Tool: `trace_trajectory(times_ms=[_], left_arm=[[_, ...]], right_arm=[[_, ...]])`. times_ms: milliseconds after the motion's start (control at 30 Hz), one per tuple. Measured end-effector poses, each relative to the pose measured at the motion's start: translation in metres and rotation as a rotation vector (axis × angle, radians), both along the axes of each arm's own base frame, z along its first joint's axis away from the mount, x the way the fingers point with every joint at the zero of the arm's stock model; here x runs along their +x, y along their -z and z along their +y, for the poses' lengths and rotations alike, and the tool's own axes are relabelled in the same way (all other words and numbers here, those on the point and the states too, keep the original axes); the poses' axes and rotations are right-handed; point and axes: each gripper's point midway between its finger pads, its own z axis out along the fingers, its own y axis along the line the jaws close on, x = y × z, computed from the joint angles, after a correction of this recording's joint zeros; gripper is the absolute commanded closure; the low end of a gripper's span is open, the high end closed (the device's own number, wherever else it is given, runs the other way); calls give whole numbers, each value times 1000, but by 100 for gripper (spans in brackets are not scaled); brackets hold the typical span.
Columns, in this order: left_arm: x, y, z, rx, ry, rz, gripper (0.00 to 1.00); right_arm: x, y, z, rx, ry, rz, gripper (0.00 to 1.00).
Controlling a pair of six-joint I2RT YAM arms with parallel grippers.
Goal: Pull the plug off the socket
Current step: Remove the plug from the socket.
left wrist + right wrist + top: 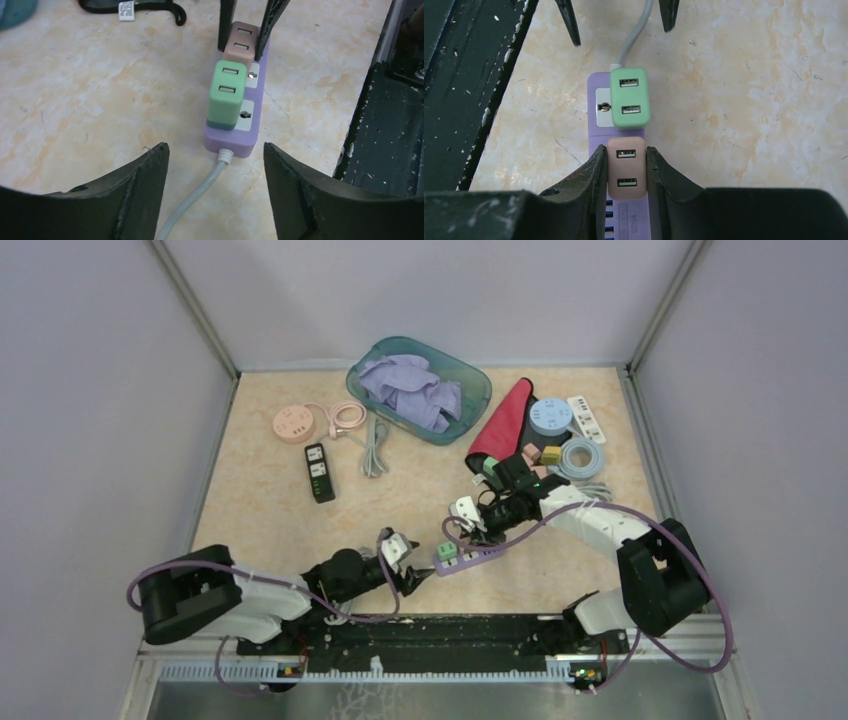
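Observation:
A purple power strip [478, 556] lies on the table near the front edge, with a green plug [227, 95] and a tan-pink plug [626, 167] seated side by side in its sockets. My right gripper [626, 150] is shut on the tan-pink plug, one finger pressed flat on each side. My left gripper [215, 150] stands open just short of the strip's cord end [231, 144]. Its fingers straddle the grey cable [200, 192] without touching it. The green plug sits free between the two grippers.
A black rail [430, 635] runs along the near edge, close beside the strip. Farther back are a teal basket [478, 380] of lilac cloth, a black power strip [319, 472], a round pink socket [294, 425], a red cloth [505, 420] and a blue round socket [550, 416].

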Motion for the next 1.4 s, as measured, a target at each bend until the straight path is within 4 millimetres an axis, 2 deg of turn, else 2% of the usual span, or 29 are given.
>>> trace_trajectory(times_ms=[100, 233, 333, 367, 433, 533, 633, 667, 833, 1133, 1300, 1400], left_arm=[[4, -1, -22, 30, 55, -48, 34], [11, -8, -51, 25, 109, -113, 50], [13, -4, -58, 37, 128, -142, 51], [13, -1, -59, 47, 135, -153, 53], [14, 4, -62, 66, 146, -167, 64], [17, 3, -67, 73, 156, -185, 70], [17, 3, -70, 77, 167, -194, 90], [17, 4, -70, 78, 168, -196, 93], [18, 4, -70, 79, 176, -201, 98], [17, 5, -66, 53, 184, -180, 99], [16, 6, -59, 35, 176, -171, 99], [16, 5, -58, 29, 176, -172, 99]], right_arm=[[-1, 0, 0, 1, -12, -8, 94], [-1, 0, -1, -3, -24, -16, 97], [-1, 0, -1, -3, -30, -21, 98], [-2, 0, -1, -2, -32, -22, 98], [-2, 0, -1, -2, -35, -23, 100], [-3, 0, -2, -5, -38, -23, 100], [-2, 0, -3, -12, -36, -22, 100], [-2, 0, -3, -13, -36, -22, 100], [-2, -1, -2, -7, -31, -16, 100], [0, -2, 2, -14, 29, 30, 100], [3, -4, -7, 15, 28, 35, 100], [-2, -6, -8, 38, -25, 17, 100]])
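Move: From the left hand, the green plug in the purple socket stands about 7 cm to the right and 2 cm ahead, at roughly finger height. Its neighbour, the pink plug, stands some 12 cm to the right of the left hand and 4 cm ahead, already pinched in the right fingers. The middle of the purple socket lies about 13 cm to the left hand's right, 2 cm ahead and 4 cm below. From the right hand, the green plug is about 5 cm to the left and 2 cm back, level with it. The left hand sweeps about 7 cm to the right and a little forward, nearly level, turning clockwise some 10 degrees as its half-open fingers come around the green plug and shut on its two sides, then it keeps that pinch and eases about 1 cm back to the left. All the while the right hand keeps its grip on the pink plug, almost in place, and only late shifts and rocks it by under a centimetre, rising about half a centimetre. ##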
